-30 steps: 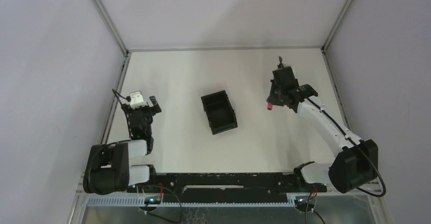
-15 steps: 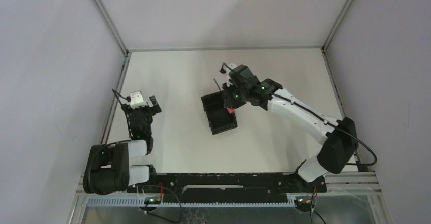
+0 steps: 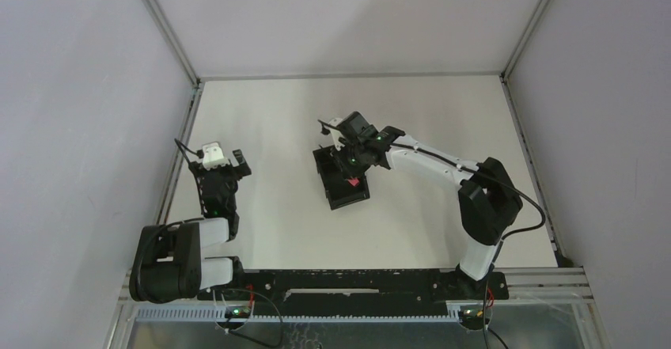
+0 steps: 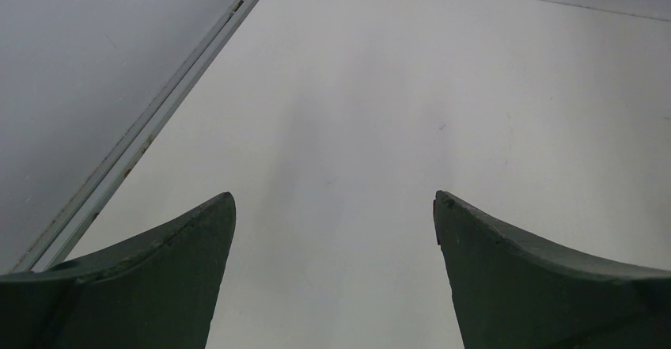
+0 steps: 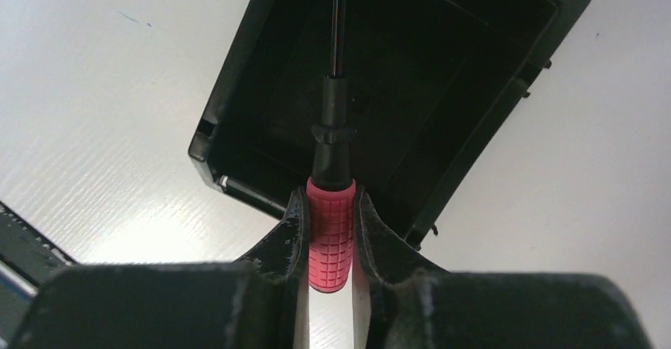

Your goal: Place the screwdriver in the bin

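The screwdriver has a red gridded handle and a thin dark shaft. My right gripper is shut on the handle. The shaft points forward over the inside of the black open-top bin. From the top view the bin sits mid-table, and the right gripper hangs over it with the screwdriver's red handle showing above the bin's inside. I cannot tell whether the screwdriver touches the bin. My left gripper stands open over bare table with nothing between its fingers, and it is far left of the bin.
White tabletop with a metal rail along its left edge and another rail on the right. Grey walls close in the back and sides. A black bar runs along the near edge by the arm bases.
My right arm has swung from the back right of the table leftward, carrying the screwdriver to above the bin. The left arm has not moved.
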Robot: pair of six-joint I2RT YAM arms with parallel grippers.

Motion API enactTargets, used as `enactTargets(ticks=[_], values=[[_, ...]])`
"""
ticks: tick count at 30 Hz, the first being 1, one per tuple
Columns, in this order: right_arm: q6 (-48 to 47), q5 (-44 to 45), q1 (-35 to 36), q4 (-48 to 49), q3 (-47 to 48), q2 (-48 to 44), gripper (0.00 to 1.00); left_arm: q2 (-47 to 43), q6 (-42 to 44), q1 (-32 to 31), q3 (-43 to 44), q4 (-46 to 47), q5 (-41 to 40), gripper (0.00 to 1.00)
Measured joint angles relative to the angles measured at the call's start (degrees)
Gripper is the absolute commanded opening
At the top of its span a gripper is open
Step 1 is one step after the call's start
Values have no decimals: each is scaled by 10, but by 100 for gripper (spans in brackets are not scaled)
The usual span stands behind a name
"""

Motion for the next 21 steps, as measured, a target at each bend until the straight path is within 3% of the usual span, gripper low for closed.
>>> enactTargets(ticks=[12,21], values=[[-46,11,0,56,-33,29,32,0,0,0,0,0,0,100],[-39,31,1,70,-50,41,51,0,0,0,0,0,0,100]])
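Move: The right hand holds the screwdriver by its red handle over the near-right part of the bin; the bin's middle lies about 3 cm to its left, 1 cm ahead and some 5 cm below. From the idle left hand, the bin's middle is about 32 cm to the right, 7 cm back and roughly 6 cm lower. The right hand lowers the screwdriver about 5 cm into the bin while its fingers open, releasing the red handle. ##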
